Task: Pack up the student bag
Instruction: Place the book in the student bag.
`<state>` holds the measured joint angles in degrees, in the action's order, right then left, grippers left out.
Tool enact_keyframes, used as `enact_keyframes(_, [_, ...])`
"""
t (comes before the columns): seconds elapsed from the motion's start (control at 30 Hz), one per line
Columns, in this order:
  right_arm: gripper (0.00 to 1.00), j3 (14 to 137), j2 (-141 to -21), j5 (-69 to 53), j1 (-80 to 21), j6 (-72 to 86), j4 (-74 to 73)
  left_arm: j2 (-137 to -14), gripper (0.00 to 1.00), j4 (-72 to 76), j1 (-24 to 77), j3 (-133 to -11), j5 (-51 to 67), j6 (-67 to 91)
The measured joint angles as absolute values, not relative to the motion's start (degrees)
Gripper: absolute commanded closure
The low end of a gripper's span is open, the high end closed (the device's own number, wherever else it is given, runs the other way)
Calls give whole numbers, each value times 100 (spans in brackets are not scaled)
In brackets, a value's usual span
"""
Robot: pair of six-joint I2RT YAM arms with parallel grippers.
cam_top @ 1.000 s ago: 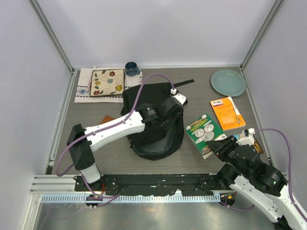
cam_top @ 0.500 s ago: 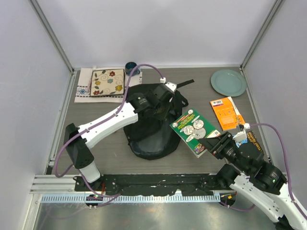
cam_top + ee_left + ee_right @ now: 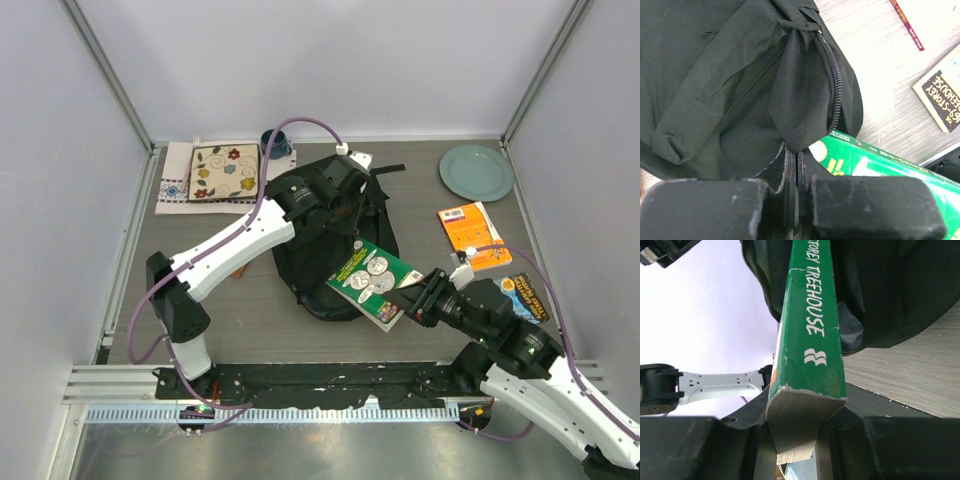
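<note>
The student bag point(image 3: 315, 250) is a black backpack lying mid-table. My left gripper point(image 3: 350, 203) is shut on a fold of its fabric beside the zip point(image 3: 836, 85); in the left wrist view the gripper point(image 3: 797, 161) pinches that fold and holds it up. A green paperback book point(image 3: 372, 282) is tilted with its far corner over the bag's near right edge. My right gripper point(image 3: 418, 301) is shut on the book's near end. In the right wrist view the book's spine point(image 3: 812, 315) runs up from the gripper point(image 3: 796, 437) toward the bag point(image 3: 890, 285).
An orange book point(image 3: 470, 235) and a dark-covered book point(image 3: 527, 296) lie to the right. A teal plate point(image 3: 476, 171) sits at the back right. A flowered mat point(image 3: 222, 172) on a cloth and a blue mug point(image 3: 276, 142) are at the back left.
My right gripper has carried the green book left, from the table's right side to the bag's edge. My left gripper has moved back with the bag's fabric, and the bag has shifted.
</note>
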<state>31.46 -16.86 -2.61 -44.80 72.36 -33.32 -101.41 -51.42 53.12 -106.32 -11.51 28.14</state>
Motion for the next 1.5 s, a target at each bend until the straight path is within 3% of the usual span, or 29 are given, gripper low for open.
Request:
enact_keyframes(0.27, [100, 2851, -2683, 49, -4480, 7223, -2547, -10210, 100, -5231, 5336, -10632, -864, 3013])
enact_keyframes(0.9, [100, 1811, -5714, 1197, -4480, 7706, 2305, -10173, 100, -5295, 5400, -10648, -639, 3723])
enact_keyframes(1.23, [97, 2394, -7747, 1898, -4580, 7644, 3710, -10162, 100, -5295, 5404, -10648, -642, 3750])
enact_keyframes(1.3, [94, 2740, -8305, 1905, -4591, 7640, 3802, -10143, 100, -5280, 5404, -10628, -642, 3750])
enact_keyframes(1.4, [82, 3107, -9109, 1918, -4609, 7701, 4125, -10077, 100, -5242, 5402, -10519, -642, 3750])
enact_keyframes(1.5, [55, 3162, -9566, 1898, -4622, 7767, 4403, -10031, 100, -5190, 5387, -10353, -648, 3747])
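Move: My right hand grips the green book, whose middle is about 4 cm ahead, 7 to the left and 3 below. The bag's mouth lies some 10 cm ahead, 10 to the left and 10 below; the orange book is about 21 ahead, 18 right and 20 below. From my left hand, pinching the raised rim, the mouth is roughly 6 cm back, 3 right and 10 below, the green book 11 back, 7 right and 5 below. I feed the green book under the raised rim into the bag with my right hand, still gripping its end: about 20 cm forward, sinking some 13 cm and drifting about 12 cm left, the hand swinging roughly 20 degrees clockwise. My left hand keeps its pinch on the rim, easing a couple of centimetres back and slightly right as it tilts a little. ##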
